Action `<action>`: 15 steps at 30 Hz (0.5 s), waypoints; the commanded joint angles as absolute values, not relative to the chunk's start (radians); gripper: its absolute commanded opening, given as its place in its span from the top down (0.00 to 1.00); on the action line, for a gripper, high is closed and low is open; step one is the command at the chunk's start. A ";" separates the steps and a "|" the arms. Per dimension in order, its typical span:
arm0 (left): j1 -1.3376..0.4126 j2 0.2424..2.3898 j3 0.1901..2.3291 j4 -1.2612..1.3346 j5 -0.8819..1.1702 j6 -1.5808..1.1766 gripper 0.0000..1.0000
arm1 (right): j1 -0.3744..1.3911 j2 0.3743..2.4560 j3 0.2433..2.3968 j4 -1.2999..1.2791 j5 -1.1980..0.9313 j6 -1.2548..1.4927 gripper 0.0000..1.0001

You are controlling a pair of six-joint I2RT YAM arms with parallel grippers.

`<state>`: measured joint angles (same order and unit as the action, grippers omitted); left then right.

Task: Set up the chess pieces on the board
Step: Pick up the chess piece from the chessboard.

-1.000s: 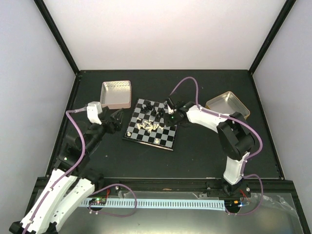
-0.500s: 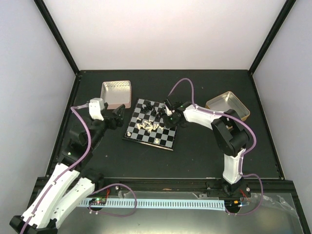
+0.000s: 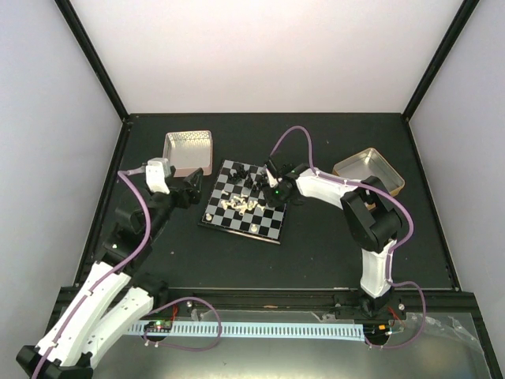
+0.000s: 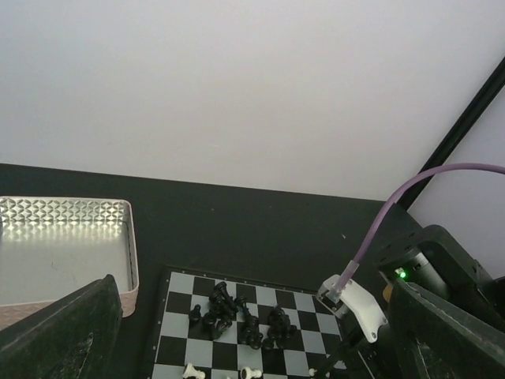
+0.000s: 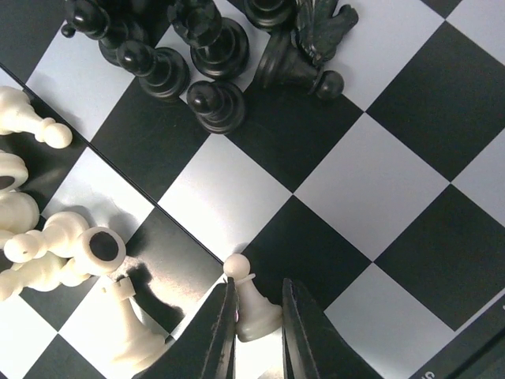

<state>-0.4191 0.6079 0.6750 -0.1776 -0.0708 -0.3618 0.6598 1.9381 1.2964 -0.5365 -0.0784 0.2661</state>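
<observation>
The board (image 3: pixel 246 202) lies mid-table, with black chess pieces (image 4: pixel 237 316) heaped at its far side and cream-white ones (image 3: pixel 241 204) lying in the middle. My right gripper (image 5: pixel 256 332) is low over the board's right part. Its fingers (image 5: pixel 223 335) press on both sides of a tipped-over white pawn (image 5: pixel 252 304). More white pieces (image 5: pixel 47 253) lie tipped to the pawn's left, and black pieces (image 5: pixel 213 47) cluster beyond it. Left of the board my left gripper (image 3: pixel 189 189) hovers, wide open and holding nothing. In the left wrist view its fingers (image 4: pixel 63 332) frame the board (image 4: pixel 177 341).
A pink square tin (image 3: pixel 188 151) sits at the back left, close to the left gripper. A gold tin (image 3: pixel 368 170) sits at the back right, behind the right arm. Black frame posts edge the dark table.
The right gripper's jaws have narrowed onto the white pawn. The left gripper has moved a little forward and right toward the board, staying open.
</observation>
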 commanded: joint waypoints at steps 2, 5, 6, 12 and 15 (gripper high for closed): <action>-0.412 0.628 0.654 -0.129 -0.005 -0.393 0.06 | 0.662 1.916 1.269 -0.534 -0.068 0.248 0.88; -0.413 0.656 0.626 -0.096 0.084 -0.457 0.07 | 0.664 1.890 1.237 -0.503 -0.068 0.244 0.88; -0.413 0.669 0.618 -0.086 0.114 -0.481 0.07 | 0.664 1.885 1.228 -0.497 -0.068 0.242 0.87; -0.414 0.750 0.620 -0.107 0.183 -0.556 0.09 | 0.685 1.916 1.226 -0.507 0.007 0.201 0.81; -0.413 0.763 0.635 -0.132 0.171 -0.549 0.09 | 0.699 1.930 1.233 -0.521 0.044 0.187 0.82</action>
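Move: The left hand is high over the board's near left corner. The heap of white pieces lies about 12 cm to its right, 6 cm ahead and 29 cm below; the near black pieces are some 14 cm ahead and 15 cm right. The right hand's fingertips are already around the white pawn, at the hand point. From that hand a lying white piece is 2 cm left and 2 cm back, and the black pieces about 5 cm ahead and 4 cm left. Bring the left gripper down and to the right, about 6 cm lower and 4 cm across, towards the heap of white pieces, tipping the fingers downward and swinging them clockwise some 10 degrees, jaws kept wide. Meanwhile keep the right fingers' hold on the white pawn and ease it barely 1 cm back and right, staying low on the board, away from the black pieces. ##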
